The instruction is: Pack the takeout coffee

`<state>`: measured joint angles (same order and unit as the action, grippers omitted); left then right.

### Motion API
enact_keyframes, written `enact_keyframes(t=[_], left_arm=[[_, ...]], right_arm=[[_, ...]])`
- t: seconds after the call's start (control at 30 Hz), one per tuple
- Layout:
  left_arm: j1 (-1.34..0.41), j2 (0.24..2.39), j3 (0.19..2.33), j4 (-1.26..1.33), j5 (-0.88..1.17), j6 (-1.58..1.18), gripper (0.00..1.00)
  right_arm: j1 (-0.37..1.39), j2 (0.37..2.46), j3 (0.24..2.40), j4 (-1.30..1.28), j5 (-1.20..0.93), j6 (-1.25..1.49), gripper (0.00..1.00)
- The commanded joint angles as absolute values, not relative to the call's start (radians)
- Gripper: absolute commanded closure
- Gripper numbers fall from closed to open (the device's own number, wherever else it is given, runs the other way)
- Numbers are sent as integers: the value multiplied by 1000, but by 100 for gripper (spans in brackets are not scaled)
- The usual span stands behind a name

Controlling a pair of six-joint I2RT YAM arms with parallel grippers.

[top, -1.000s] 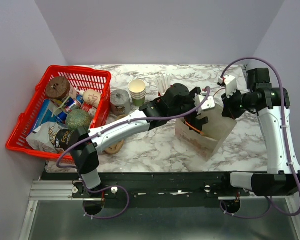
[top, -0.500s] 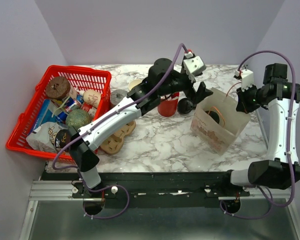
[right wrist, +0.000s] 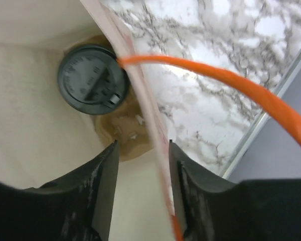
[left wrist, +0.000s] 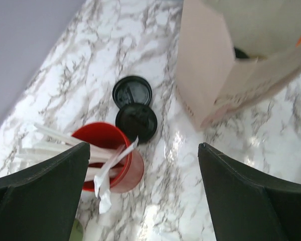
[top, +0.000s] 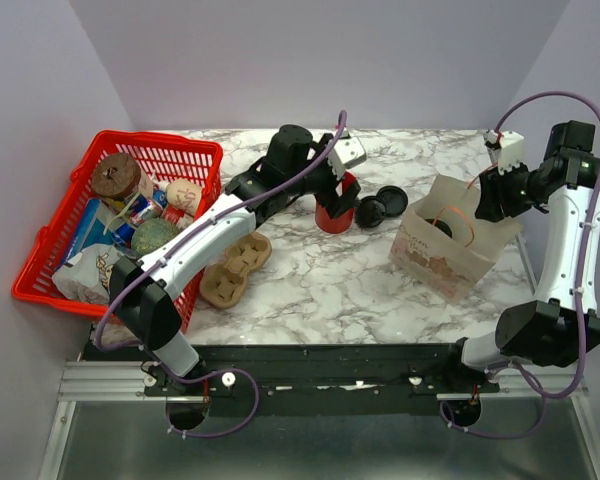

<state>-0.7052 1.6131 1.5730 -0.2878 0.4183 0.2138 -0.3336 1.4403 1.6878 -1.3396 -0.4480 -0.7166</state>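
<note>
The takeout coffee stands inside the pale paper bag [top: 435,262]; only its round black lid [right wrist: 93,80] shows, deep at the bag's bottom, and from above it is a dark disc [top: 442,228]. My right gripper [right wrist: 142,145] sits at the bag's far right rim [top: 492,195]. Its jaws are apart, with the bag's wall between them close against the right finger. The orange handle [right wrist: 226,83] arcs past it. My left gripper [left wrist: 143,196] hangs wide open and holds nothing. It is above the marble beside the red cup of straws [left wrist: 110,155], left of the bag [left wrist: 210,75].
Two loose black lids [left wrist: 133,91] [left wrist: 137,122] lie between the red cup [top: 332,215] and the bag. A cardboard cup carrier [top: 230,270] lies front left. A red basket [top: 40,270] full of goods fills the left side. The table's right edge runs just right of the bag.
My left arm has pulled out of the bag and swung back left over the red cup. The bag has shifted right with my right gripper, whose jaws have come apart.
</note>
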Motion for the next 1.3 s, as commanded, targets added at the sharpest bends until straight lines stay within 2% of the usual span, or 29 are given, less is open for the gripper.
enact_keyframes(t=[0.0, 0.07, 0.1, 0.13, 0.47, 0.83, 1.27], left_arm=[[-696, 1597, 1540, -374, 463, 370, 4], [-692, 1611, 1537, -370, 459, 380, 4], [-684, 1630, 1542, -370, 459, 394, 4], [-681, 1643, 1548, -371, 457, 397, 4], [-643, 1756, 1623, -362, 503, 371, 6], [-643, 1738, 1582, -290, 508, 318, 6], [-643, 1713, 1575, -278, 541, 273, 8]], right_arm=[[-336, 1428, 1781, -1436, -546, -669, 29], [-336, 1422, 1811, -1453, -583, -658, 20], [-336, 1416, 1837, -1469, -591, -650, 7], [-336, 1411, 1844, -1473, -594, -643, 1], [-337, 1371, 1750, -1410, -537, -641, 0], [-339, 1387, 1824, -1465, -604, -594, 2], [-341, 1333, 1717, -1489, -451, -549, 3]])
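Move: The paper bag's middle is about 6 cm left of the right hand, level ahead and 12 cm below, its rim between the parting fingers; the lidded coffee cup inside is about 4 cm ahead, 8 cm left, 16 cm down. From the left hand the bag is some 30 cm right, 1 cm back, 14 cm down; the red straw cup is 11 cm ahead, 1 cm right, 22 cm down. The right hand opens wide, rising about 5 cm off the bag's rim; the left sinks 7 cm, open, towards the straws. ##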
